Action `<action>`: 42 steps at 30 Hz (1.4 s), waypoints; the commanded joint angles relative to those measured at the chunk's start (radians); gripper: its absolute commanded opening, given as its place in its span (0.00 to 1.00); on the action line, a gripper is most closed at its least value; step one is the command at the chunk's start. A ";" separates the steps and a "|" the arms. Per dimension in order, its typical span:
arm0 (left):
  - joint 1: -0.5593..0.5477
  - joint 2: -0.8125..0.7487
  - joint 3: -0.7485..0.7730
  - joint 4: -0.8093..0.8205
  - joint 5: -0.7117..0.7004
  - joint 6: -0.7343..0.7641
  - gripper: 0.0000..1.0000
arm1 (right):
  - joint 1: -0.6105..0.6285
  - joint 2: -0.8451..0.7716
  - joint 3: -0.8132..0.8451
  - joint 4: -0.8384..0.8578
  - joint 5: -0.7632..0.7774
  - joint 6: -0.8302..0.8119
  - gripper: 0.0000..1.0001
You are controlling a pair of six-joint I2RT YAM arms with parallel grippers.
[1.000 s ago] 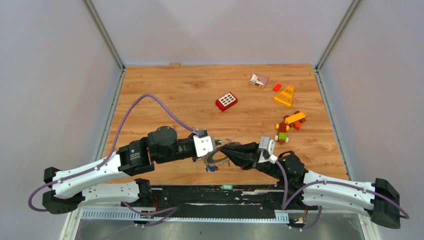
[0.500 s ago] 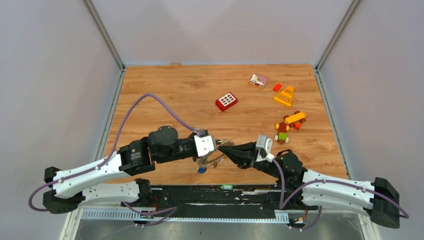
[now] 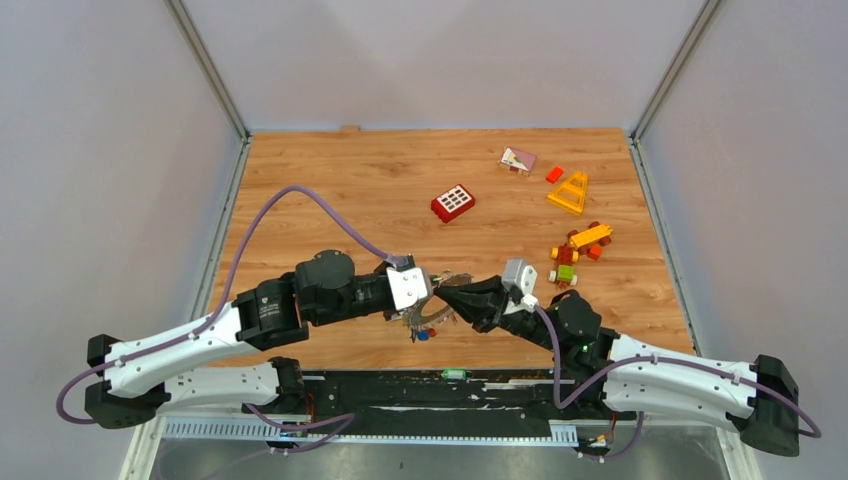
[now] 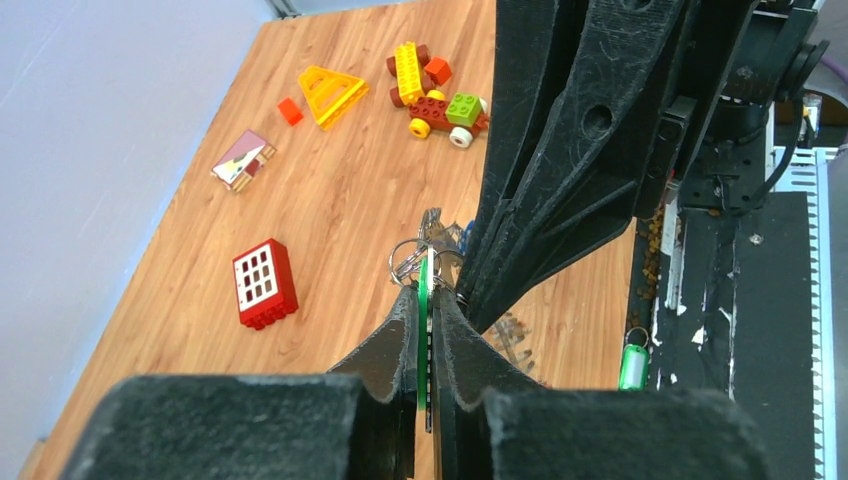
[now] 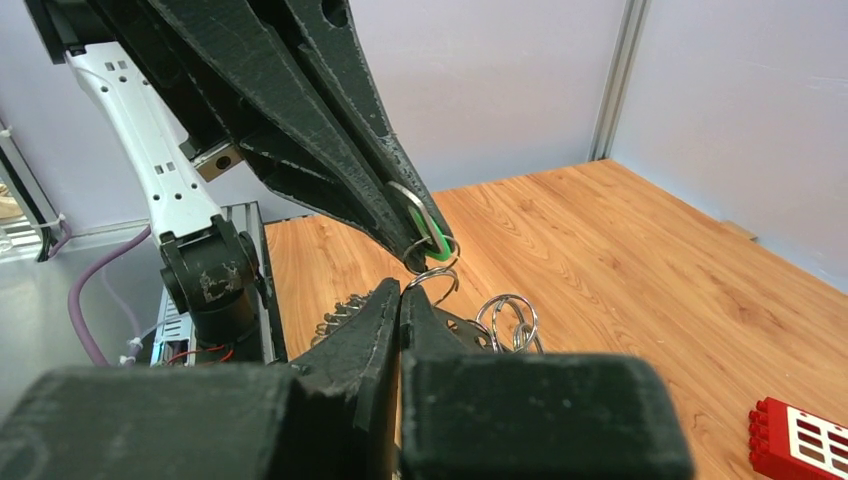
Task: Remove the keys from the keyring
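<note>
Both grippers meet above the near middle of the table. My left gripper (image 3: 435,291) (image 4: 428,292) is shut on a flat green tag (image 4: 423,300) (image 5: 437,246) that carries small silver rings (image 4: 409,262). The keyring (image 3: 428,317), fringed with silver keys (image 5: 343,312) and a red and a blue head, hangs just below the two grippers. My right gripper (image 3: 444,294) (image 5: 401,288) is shut, its tips pinching a small silver ring (image 5: 433,281) right under the green tag. Further linked rings (image 5: 508,320) hang beside its right finger. The black right fingers (image 4: 560,180) hide most of the keyring in the left wrist view.
A red window brick (image 3: 453,202) lies mid-table. At the far right are a yellow triangle (image 3: 569,192), a small red brick (image 3: 554,174), a pink block (image 3: 518,160) and a brick toy car (image 3: 575,252). A second green tag (image 3: 454,374) lies on the black base strip.
The right gripper has closed at the left gripper's tips. The hanging keys swung left, then back right. The left gripper stayed shut on the green tag.
</note>
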 commanded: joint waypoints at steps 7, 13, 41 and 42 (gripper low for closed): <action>-0.012 -0.015 0.076 0.071 0.090 -0.032 0.00 | 0.002 0.014 0.063 -0.055 0.109 0.057 0.00; -0.011 -0.008 0.088 0.061 0.139 -0.040 0.00 | 0.001 0.015 0.065 -0.064 0.144 0.052 0.00; -0.011 -0.011 0.170 -0.172 0.101 0.088 0.00 | 0.001 -0.267 0.027 -0.241 -0.219 -0.128 0.32; -0.011 -0.013 0.173 -0.184 0.110 0.096 0.00 | 0.002 -0.284 0.030 -0.258 -0.211 -0.138 0.31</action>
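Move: The right fingers are already shut on a small split ring of the keyring. The green-and-silver clip held in the left fingers is just above them, about 2 cm up and 1 cm to the left. The big grey keyring with its keys hangs around this spot, its middle about 1 cm back and 5 cm below the right hand. From the left hand, the pinched ring lies about 2 cm below and 1 cm to the right. The right fingertips keep their pinch on the small ring, easing it about 1.5 cm forward beside the left tips and holding there. They then open and let go as the hand draws back about 5 cm, also some 2 cm right and 2 cm up, away from the clip. The left keeps its grip on the clip, drifting about 2 cm back and 1 cm up. ##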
